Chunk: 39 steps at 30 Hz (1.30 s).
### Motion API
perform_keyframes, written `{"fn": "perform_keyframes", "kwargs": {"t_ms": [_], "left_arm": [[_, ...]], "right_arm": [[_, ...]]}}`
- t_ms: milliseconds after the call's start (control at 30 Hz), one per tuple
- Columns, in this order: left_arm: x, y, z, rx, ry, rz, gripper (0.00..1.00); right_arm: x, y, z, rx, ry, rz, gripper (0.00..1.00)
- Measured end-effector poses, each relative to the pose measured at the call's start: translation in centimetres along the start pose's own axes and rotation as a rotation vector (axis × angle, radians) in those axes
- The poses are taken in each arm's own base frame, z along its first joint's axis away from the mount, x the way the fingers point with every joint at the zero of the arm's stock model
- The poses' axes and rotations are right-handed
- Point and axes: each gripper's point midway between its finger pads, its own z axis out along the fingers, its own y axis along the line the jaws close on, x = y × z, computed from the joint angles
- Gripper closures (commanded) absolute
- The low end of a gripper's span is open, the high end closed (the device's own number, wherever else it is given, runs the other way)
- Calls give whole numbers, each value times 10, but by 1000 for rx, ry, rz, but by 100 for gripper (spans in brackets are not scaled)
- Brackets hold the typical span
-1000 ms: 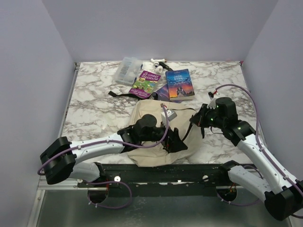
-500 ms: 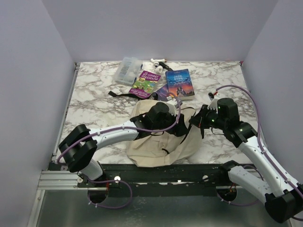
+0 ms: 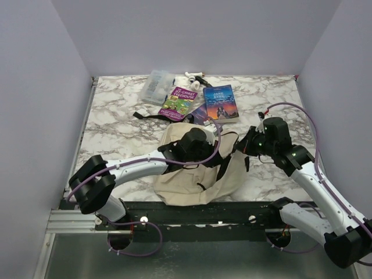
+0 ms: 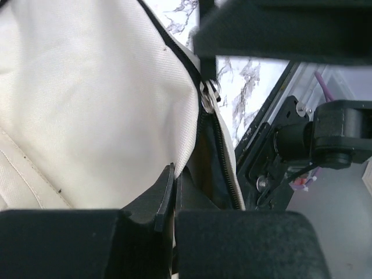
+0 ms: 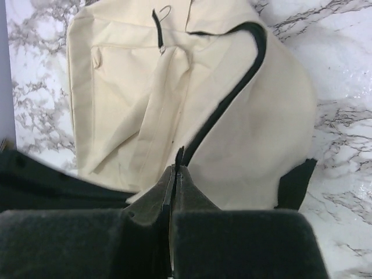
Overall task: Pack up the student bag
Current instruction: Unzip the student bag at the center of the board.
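Note:
The student bag, soft beige with black zippers, lies crumpled at the near middle of the table. My left gripper is at the bag's open mouth. In the left wrist view it is shut on the beige fabric edge beside the zipper, just below the metal slider. My right gripper is at the bag's right side. In the right wrist view it is shut on a thin black strip of the zipper edge, with the bag spread beyond it.
Behind the bag lie a purple and green book and a blue book, with another book partly under them. A clear plastic case and small white items sit at the back. A black strap trails left.
My left gripper swung from the bag's near edge up to its mouth and shut on the fabric. The right gripper stayed shut on the zipper edge and shifted slightly.

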Motion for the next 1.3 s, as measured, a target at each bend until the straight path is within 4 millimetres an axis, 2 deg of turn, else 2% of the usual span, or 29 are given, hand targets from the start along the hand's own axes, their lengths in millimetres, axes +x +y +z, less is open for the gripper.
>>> {"fn": "perform_keyframes", "kwargs": {"t_ms": [267,500,633,800,1033,1133,1167,1233,1267,1300], "left_arm": [[8,-21,-36,-38,-57,107,100],[13,-24,-64,-101,-103,155,100],[1,-28,-89,-109,-164,168,100],[-12,-35,-107,-94,-218,194,100],[-13,-37,-107,-73,-215,251,100],[-10,-40,-104,-52,-198,257,100],[-8,-41,-103,-44,-191,256,92],[-7,-42,-101,-33,-185,254,53],[-6,-44,-100,-25,-182,249,38],[-3,-46,-99,-7,-173,236,29]], "right_arm": [[-20,2,24,57,15,76,100],[-44,-28,68,86,13,198,100],[-49,-36,90,74,28,210,100],[-48,-17,119,-71,95,153,100],[-43,17,154,-214,207,53,100],[-35,21,158,-222,223,31,100],[-34,21,157,-222,223,29,100],[-35,21,156,-223,219,27,100],[-35,21,153,-225,217,25,100],[-35,22,150,-226,211,22,100]]}}
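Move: The right fingers hold the zip pull on the bag's right edge; the zip's closed far stretch, along the top edge, lies roughly 11 cm ahead, 8 cm left and 9 cm lower. Beyond, the purple folder is some 24 cm ahead and 16 cm left, Jane Eyre about 28 cm ahead and 8 cm left, both about 15 cm lower. The left hand pinches the panel's edge beside the opened zip, with the bag's middle about 9 cm to its left, 1 cm ahead and 8 cm lower, and the zip pull 8 cm right, 5 cm ahead and 3 cm higher. Still pinching the zip pull, the right hand draws it forward along the bag's right edge about 12 cm while sinking some 6 cm, then rounds the far corner to the left by about 8 cm along the top edge, its wrist swinging counter-clockwise through the corner. Against that pull the left hand keeps the panel's edge shut in its fingers and takes it up, left and back, each by some 5 to 7 cm, tilting nearly 20 degrees, then holds nearly still, sinks back slightly and begins to part its fingers at the very end. ##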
